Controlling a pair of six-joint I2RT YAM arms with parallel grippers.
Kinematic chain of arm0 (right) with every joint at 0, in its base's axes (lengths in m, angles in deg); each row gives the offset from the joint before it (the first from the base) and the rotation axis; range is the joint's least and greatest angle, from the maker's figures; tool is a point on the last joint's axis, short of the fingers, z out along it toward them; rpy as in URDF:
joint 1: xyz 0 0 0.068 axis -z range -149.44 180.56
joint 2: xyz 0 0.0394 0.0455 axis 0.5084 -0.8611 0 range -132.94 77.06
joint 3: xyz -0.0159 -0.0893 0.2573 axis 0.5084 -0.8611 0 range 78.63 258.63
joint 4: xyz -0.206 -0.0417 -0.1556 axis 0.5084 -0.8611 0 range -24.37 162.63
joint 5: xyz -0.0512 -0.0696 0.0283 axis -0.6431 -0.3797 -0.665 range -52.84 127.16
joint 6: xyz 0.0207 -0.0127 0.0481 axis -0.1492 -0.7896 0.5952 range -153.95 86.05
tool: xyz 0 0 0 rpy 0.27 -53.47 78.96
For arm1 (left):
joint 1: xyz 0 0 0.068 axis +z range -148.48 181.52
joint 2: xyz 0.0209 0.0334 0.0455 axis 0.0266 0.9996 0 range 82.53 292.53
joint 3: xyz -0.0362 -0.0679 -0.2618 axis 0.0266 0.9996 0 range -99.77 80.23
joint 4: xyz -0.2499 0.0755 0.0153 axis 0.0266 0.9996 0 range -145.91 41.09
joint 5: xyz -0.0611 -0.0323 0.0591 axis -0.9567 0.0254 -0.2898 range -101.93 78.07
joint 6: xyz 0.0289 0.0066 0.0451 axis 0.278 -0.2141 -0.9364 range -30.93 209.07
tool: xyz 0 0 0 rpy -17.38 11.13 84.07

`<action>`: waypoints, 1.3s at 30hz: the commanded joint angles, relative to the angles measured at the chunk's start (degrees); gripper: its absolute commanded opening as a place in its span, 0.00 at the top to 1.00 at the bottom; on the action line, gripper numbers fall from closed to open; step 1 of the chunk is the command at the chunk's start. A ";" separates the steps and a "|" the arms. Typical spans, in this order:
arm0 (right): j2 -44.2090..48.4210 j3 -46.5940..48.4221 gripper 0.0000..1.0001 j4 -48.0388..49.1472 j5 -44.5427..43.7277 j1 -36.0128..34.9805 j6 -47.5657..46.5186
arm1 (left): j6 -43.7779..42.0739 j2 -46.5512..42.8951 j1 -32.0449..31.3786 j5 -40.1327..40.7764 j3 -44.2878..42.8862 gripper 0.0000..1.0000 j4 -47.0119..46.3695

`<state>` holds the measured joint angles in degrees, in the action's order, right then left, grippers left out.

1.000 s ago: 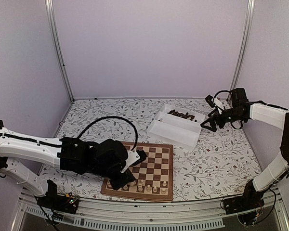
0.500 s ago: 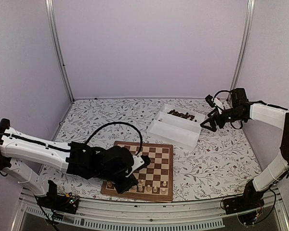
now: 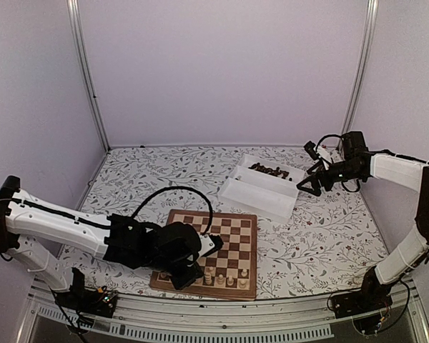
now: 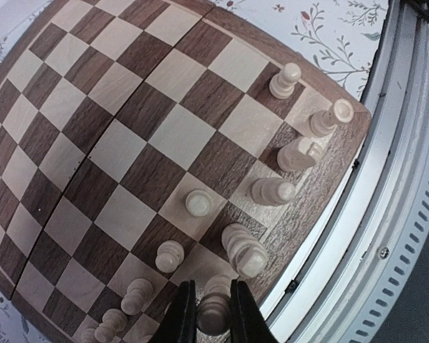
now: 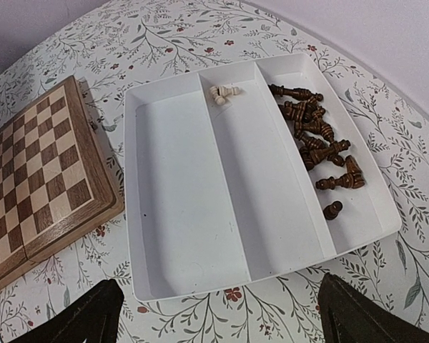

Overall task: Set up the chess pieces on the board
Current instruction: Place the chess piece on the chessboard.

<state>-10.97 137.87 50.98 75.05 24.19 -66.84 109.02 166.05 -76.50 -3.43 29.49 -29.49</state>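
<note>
The board (image 3: 232,230) lies near the front of the table. Several pale chess pieces (image 4: 272,191) stand along its near edge, with pawns (image 4: 198,203) one row in. My left gripper (image 4: 213,318) is shut on a pale piece (image 4: 214,307), low over a near-row square beside a tall pale piece (image 4: 244,250). I cannot tell whether the held piece touches the board. In the top view the left gripper (image 3: 191,276) covers part of the board's left half. My right gripper (image 5: 218,286) hangs open by the tray's right rim, holding nothing. Dark pieces (image 5: 318,143) lie in the tray.
The white three-compartment tray (image 5: 171,179) sits right of the board (image 5: 43,164), with one pale piece (image 5: 225,93) lying at the far end of its middle part. A metal rail (image 4: 400,179) runs along the table's front edge, close to the board. Enclosure walls surround the table.
My left arm has shifted toward the board's near edge and come lower with the pale piece still in its jaws. The right arm has not moved.
</note>
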 commanded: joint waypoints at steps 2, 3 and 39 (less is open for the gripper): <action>-0.72 -0.21 0.01 -0.23 1.24 -0.19 -0.60 | 0.72 0.25 -0.91 1.56 0.81 0.90 -1.04; -0.74 -0.23 0.01 -0.23 1.28 -0.21 -0.60 | 0.72 0.36 -0.89 1.67 0.86 0.89 -1.14; 0.62 7.04 0.01 -0.56 -6.89 -0.21 3.17 | -1.05 -5.63 -0.71 8.45 -7.60 0.63 7.55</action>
<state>-11.52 139.58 49.54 73.67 24.15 -66.29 109.48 164.74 -76.61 0.37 26.73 -25.14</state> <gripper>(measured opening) 0.989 0.346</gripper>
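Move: My left hand still grips a tall cream chess piece right over its square in the row nearest me. The square is straight below, about 5 cm down. The tall king-like piece stands level with it, some 4 cm to the right. A pawn stands about 4 cm ahead, another about 4 cm ahead and 4 cm right. From my right hand that square lies roughly 27 cm back, 41 cm left and 12 cm down. I ease my left hand down about 1 cm, fingers still pinching the chess piece, to set it on its square between the neighbours. I hold the hand there while the fingers open just enough to let go on both sides, then draw it up nearly 3 cm, fingers parted around the piece and the wrist barely turning. ##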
